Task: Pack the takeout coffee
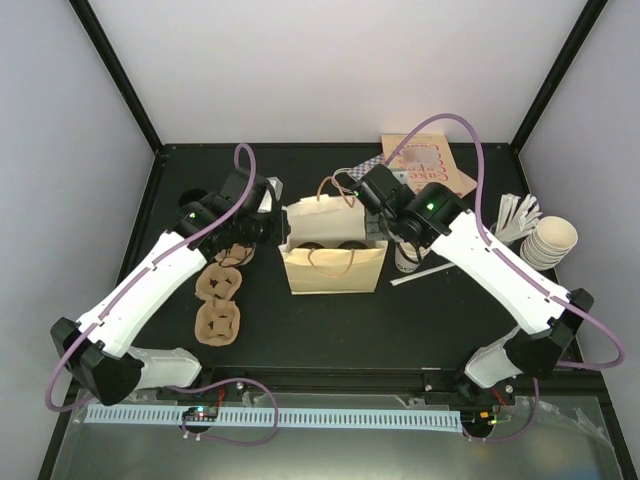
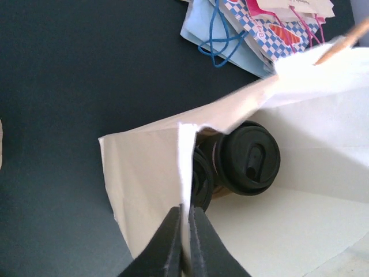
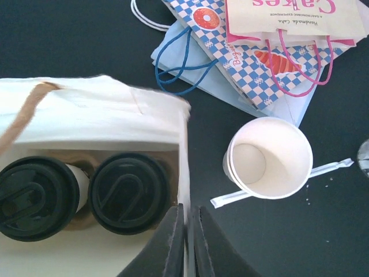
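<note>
The tan paper bag (image 1: pixel 335 268) stands open at the table's middle. Inside it two takeout coffees with black lids (image 3: pixel 130 191) (image 3: pixel 37 196) sit side by side in a brown carrier; the left wrist view shows one lid (image 2: pixel 248 157) fully and the other partly behind the bag wall. My left gripper (image 2: pixel 185 209) (image 1: pixel 272 228) is shut on the bag's left rim (image 2: pixel 184 167). On the opposite side, the right gripper (image 3: pixel 188 209) (image 1: pixel 382 228) pinches the bag's right wall (image 3: pixel 183 156).
A lidless cream cup (image 3: pixel 271 157) and a wrapped straw (image 3: pixel 282 182) lie just right of the bag. Printed paper bags (image 1: pixel 430 165) lie at the back. Nested cups (image 1: pixel 550 240) are at far right. Two cardboard carriers (image 1: pixel 220 300) sit left of the bag.
</note>
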You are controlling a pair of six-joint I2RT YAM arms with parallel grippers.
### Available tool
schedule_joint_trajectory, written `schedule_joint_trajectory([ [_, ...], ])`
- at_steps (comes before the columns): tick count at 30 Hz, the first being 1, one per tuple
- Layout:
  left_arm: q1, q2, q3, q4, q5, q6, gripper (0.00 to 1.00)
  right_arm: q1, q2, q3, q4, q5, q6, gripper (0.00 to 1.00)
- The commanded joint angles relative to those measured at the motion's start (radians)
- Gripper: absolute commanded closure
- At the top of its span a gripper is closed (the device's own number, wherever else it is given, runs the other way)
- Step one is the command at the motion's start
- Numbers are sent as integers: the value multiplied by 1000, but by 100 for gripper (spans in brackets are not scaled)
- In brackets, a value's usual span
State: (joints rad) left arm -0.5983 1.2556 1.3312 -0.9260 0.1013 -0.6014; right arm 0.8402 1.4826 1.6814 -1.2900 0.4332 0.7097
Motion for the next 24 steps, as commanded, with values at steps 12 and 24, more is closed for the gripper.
schedule_joint_trajectory([
  [12,41,-11,144,-37,74,49,28,-41,-26,103,0,19,-58,60],
  [24,108,-189,171,-105,-13,100,10,-83,-222,26,-57,156,48,54],
])
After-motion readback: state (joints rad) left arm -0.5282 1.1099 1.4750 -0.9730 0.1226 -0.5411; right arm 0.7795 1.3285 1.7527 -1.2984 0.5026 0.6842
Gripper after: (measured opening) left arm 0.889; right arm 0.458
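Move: At the bag's mouth, each hand still pinches a side rim of the paper bag. Its middle is level fore and aft with both, 9 cm below, about 9 cm right of the left hand and 9 cm left of the right. The white cups stand some 6 cm right of the right hand and 2 cm ahead, the flat bags about 8 cm right and 18 cm ahead. The two-well carrier lies roughly 15 cm left of the left hand and 8 cm back. Easing about 1 cm farther forward, both hands open and let go of the side rims, the left nearly full, the right about halfway. Then they climb and part: the left rises over 9 cm and drifts left, the right rises some 7 cm and goes 5 cm right, above the white cups' side, both tipping their fingers up 10 to 15 degrees. ##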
